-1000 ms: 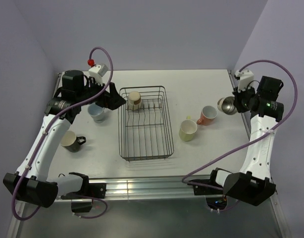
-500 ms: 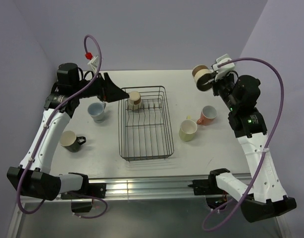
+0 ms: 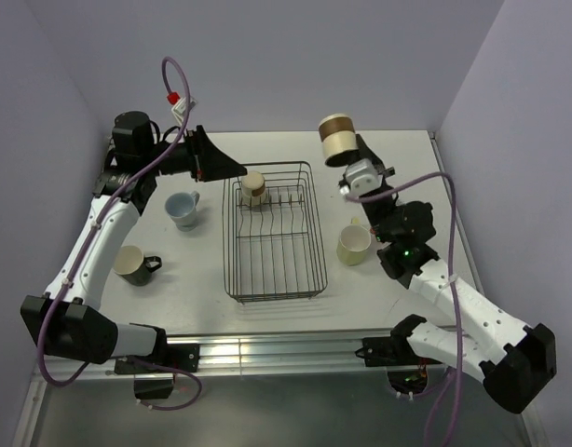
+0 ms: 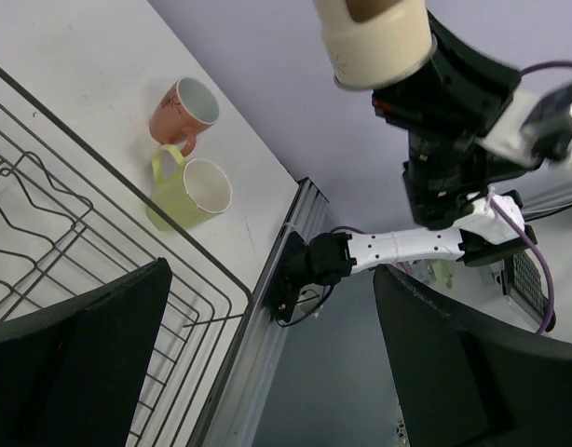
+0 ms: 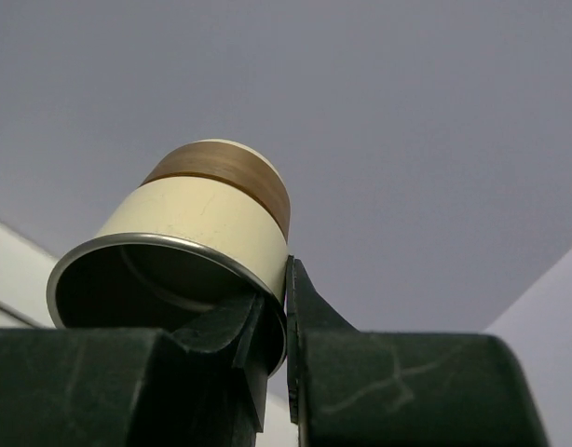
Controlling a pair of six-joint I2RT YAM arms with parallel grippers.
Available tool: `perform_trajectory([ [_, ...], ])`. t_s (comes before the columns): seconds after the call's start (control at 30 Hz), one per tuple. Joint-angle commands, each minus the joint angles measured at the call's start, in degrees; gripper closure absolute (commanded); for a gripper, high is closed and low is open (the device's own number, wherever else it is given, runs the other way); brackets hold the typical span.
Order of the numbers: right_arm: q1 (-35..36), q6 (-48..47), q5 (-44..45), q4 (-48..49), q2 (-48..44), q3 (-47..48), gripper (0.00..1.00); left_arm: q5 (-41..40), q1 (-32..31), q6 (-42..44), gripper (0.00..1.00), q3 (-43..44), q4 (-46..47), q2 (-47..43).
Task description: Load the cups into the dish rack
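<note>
My right gripper (image 3: pixel 351 155) (image 5: pixel 287 284) is shut on the rim of a tan tumbler (image 3: pixel 337 137) (image 5: pixel 195 229). It holds the tumbler high, brown base up, above the dish rack's far right corner; the left wrist view shows it too (image 4: pixel 374 41). A second tan tumbler (image 3: pixel 254 187) stands in the black wire dish rack (image 3: pixel 318 242) (image 4: pixel 44 200) at its far left. My left gripper (image 3: pixel 228 169) (image 4: pixel 271 272) hangs open and empty just left of that tumbler. On the table stand a blue-grey cup (image 3: pixel 182 209), a black cup (image 3: pixel 133 264), a yellow mug (image 3: pixel 354 244) (image 4: pixel 197 193) and a salmon mug (image 4: pixel 183 111).
The yellow and salmon mugs sit right of the rack, under my right arm, which hides the salmon one from above. The blue-grey and black cups sit left of the rack, beneath my left arm. Purple walls close in the table on three sides.
My right arm swung left from the table's far right edge, lifting the tumbler high toward the rack. My left gripper rose slightly, still open.
</note>
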Motion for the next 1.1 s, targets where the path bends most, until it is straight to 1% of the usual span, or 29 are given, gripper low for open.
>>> perform_trajectory([
  [0.0,5.71,-16.01,-1.61,29.12,0.5,-5.14,1.0,2.01,-0.9,-1.9,0.01,3.08,5.38,0.04],
  [0.03,6.69,-18.93,-2.66,32.63,1.3,-6.48,1.0,1.92,-1.25,-2.25,0.01,3.43,5.73,0.3],
  [0.07,7.75,-21.75,-3.8,39.8,2.35,-7.88,1.0,1.92,-1.69,-2.25,0.01,3.7,5.82,0.83],
  [0.1,9.58,-27.78,-6.25,43.44,4.97,-10.42,1.0,2.09,-2.57,-2.43,0.01,4.05,6.09,1.01],
  [0.13,10.47,-30.63,-7.41,47.57,6.74,-11.4,1.0,2.44,-3.01,-2.69,0.01,4.14,6.44,1.18],
  [0.17,11.09,-33.0,-7.85,55.26,8.5,-12.19,1.0,2.8,-3.54,-2.87,0.01,4.23,7.48,1.36],
  [0.2,12.14,-36.59,-10.55,58.91,12.26,-13.25,1.0,3.23,-4.5,-2.96,0.01,4.4,8.02,1.36],
  [0.27,12.94,-40.38,-11.89,66.99,17.27,-13.52,1.0,3.06,-5.47,-3.13,0.01,4.58,9.59,0.93],
  [0.33,14.25,-41.73,-12.25,67.03,18.18,-13.34,1.0,3.15,-6.44,-3.13,0.01,4.32,11.18,0.4],
  [0.4,15.14,-40.06,-12.25,66.68,17.57,-13.52,1.0,2.02,-7.4,-2.87,0.01,3.96,12.76,-0.4],
  [0.57,18.12,-43.48,-12.96,67.12,18.97,-14.22,1.0,-0.19,-8.11,-2.87,0.01,4.75,11.63,0.65],
  [0.73,19.53,-44.8,-11.11,67.12,19.33,-13.43,1.0,-2.91,-7.67,0.12,0.01,7.83,5.4,1.27],
  [0.8,19.71,-44.54,-10.93,67.12,18.89,-13.52,1.0,-3.18,-6.19,-0.93,0.01,8.01,5.21,1.36],
  [0.87,19.89,-44.71,-11.02,67.12,18.62,-13.52,1.0,-2.83,-4.25,-4.09,0.01,7.74,6.17,1.45],
  [0.9,19.97,-44.89,-11.02,67.12,18.62,-13.61,1.0,-2.39,-1.9,-5.23,0.01,7.39,6.7,1.54],
  [0.93,20.06,-44.98,-11.11,67.03,18.54,-13.61,1.0,-1.69,-0.83,-6.98,0.01,7.39,6.96,2.41],
  [0.97,20.06,-45.07,-11.28,67.12,18.36,-13.78,1.0,-0.99,-0.21,-6.83,0.01,8.96,4.18,3.29],
  [1.0,20.24,-45.07,-11.63,67.12,18.36,-13.78,1.0,-0.55,0.32,-5.34,0.01,10.28,0.59,4.25],
  [1.03,20.32,-45.15,-11.81,67.03,18.36,-13.7,1.0,-0.28,0.33,-1.76,0.01,11.42,-2.23,5.22],
  [1.07,20.41,-45.16,-12.07,67.03,18.36,-13.61,1.0,0.24,0.33,-1.12,0.01,11.87,-4.18,6.1],
])
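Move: The steel cup, already held by its rim in the right fingers, has its middle about 2 cm ahead, 4 cm left and 2 cm above that hand. The open left gripper is some 25 cm left, 4 cm back and 6 cm lower; the rack's middle lies 18 cm left, 5 ahead, 38 below; the green mug 4 right, 2 back, 38 below. From the left hand, the cup is about 21 cm right, 5 ahead, 7 higher. The steel cup, still pinched at the rim, is carried some 15 cm left towards the open left gripper, also going back and down about 6 cm each, while the right wrist tips the fingers up and rolls its left side down; then it nearly stops. The wide-open left hand eases right and back, rising about 4 cm, then swings forward and left. ##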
